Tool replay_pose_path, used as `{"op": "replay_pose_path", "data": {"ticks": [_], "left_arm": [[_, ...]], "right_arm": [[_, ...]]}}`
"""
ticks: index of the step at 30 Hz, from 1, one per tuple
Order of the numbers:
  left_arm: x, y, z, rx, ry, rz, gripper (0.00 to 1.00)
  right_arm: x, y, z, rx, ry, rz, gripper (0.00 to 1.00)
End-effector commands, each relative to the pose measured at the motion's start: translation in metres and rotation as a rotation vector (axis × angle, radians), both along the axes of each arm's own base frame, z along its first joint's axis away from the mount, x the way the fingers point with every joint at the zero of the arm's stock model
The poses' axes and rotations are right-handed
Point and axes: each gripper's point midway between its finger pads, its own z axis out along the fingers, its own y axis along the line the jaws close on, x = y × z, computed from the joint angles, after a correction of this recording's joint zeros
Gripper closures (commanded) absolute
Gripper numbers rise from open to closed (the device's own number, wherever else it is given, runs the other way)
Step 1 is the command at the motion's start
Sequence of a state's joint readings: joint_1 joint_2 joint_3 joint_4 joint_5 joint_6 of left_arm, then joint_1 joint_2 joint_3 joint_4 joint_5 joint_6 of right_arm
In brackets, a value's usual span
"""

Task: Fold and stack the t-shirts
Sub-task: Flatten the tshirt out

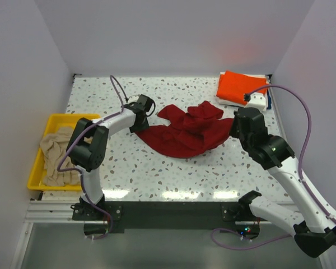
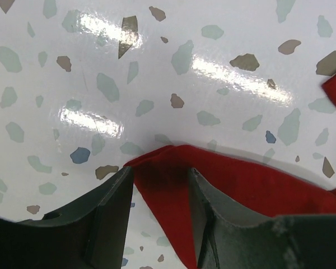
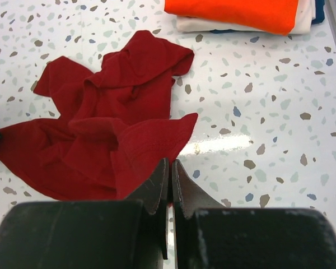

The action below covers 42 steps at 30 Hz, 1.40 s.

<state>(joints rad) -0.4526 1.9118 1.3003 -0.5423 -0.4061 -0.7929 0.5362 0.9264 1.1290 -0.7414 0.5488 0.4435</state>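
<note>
The dark red t-shirt (image 1: 187, 134) lies crumpled in the middle of the table. My left gripper (image 1: 138, 125) is at its left corner; in the left wrist view the gripper (image 2: 159, 170) stands open, its jaws on either side of a fold of the red cloth (image 2: 168, 190). At the shirt's right edge, my right gripper (image 1: 233, 126) is shut. In the right wrist view its fingers (image 3: 171, 163) pinch the hem of the red shirt (image 3: 112, 112). The orange t-shirt (image 1: 241, 87) lies folded at the back right. A beige t-shirt (image 1: 56, 154) is heaped in the tray.
A yellow plastic tray (image 1: 59, 119) sits at the left table edge. Under the orange shirt (image 3: 235, 12) lies a white folded layer (image 3: 305, 19). White walls close in the table at the back and on both sides.
</note>
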Motion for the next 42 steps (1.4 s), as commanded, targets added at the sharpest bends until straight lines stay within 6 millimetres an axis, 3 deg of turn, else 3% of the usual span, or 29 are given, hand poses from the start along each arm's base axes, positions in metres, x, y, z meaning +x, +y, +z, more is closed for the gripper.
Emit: {"op": "replay_pose_path", "data": {"ticks": [1, 8, 21, 32, 35, 38, 40, 42], "left_arm": [[0.008, 0.005, -0.005, 0.030, 0.000, 0.011, 0.52], [-0.007, 0.015, -0.001, 0.035, 0.008, 0.034, 0.52], [-0.018, 0.011, 0.014, -0.048, -0.031, 0.019, 0.52], [-0.022, 0.003, -0.021, -0.087, 0.012, 0.009, 0.52], [-0.020, 0.001, -0.028, -0.090, 0.019, 0.008, 0.57], [-0.018, 0.003, -0.028, -0.104, 0.014, 0.017, 0.76], [-0.013, 0.004, -0.018, -0.122, -0.012, 0.021, 0.98], [-0.008, 0.011, -0.005, -0.132, -0.040, 0.031, 1.00]], "right_arm": [[0.000, 0.001, 0.005, 0.017, -0.021, 0.008, 1.00], [-0.003, -0.001, 0.005, 0.015, -0.022, 0.007, 1.00], [-0.004, -0.001, 0.001, 0.017, -0.012, 0.006, 1.00], [-0.003, 0.000, 0.001, 0.017, -0.010, 0.009, 1.00], [-0.004, 0.000, 0.000, 0.021, -0.008, 0.009, 1.00], [-0.003, 0.001, -0.003, 0.022, -0.002, 0.010, 1.00], [-0.003, 0.004, -0.005, 0.026, 0.004, 0.016, 1.00], [-0.002, 0.005, -0.003, 0.029, 0.001, 0.019, 1.00]]}}
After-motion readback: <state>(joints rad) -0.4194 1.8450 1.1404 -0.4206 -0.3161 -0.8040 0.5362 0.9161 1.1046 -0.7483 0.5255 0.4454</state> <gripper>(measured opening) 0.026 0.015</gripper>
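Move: The red t-shirt's left corner lies almost under the left fingertips, about 1 cm back, 1 cm to the left and 2 cm below. The shirt's bunched middle is some 17 cm to this hand's right and 2 cm back, and its far flap about 10 cm right and 7 cm ahead, both on the table. From the high right hand, which already holds the shirt's other side, the left corner lies roughly 11 cm ahead, 30 cm left and 27 cm down. The left fingers pinch the red shirt's left corner, shutting from half open. Before that the hand dips about 1.5 cm to the cloth, draws back some 3 cm towards its base while easing up a little, then sinks again and creeps forward over a centimetre as the fingers close. The right hand stays in place with its fingers shut, keeping its side of the shirt raised. ##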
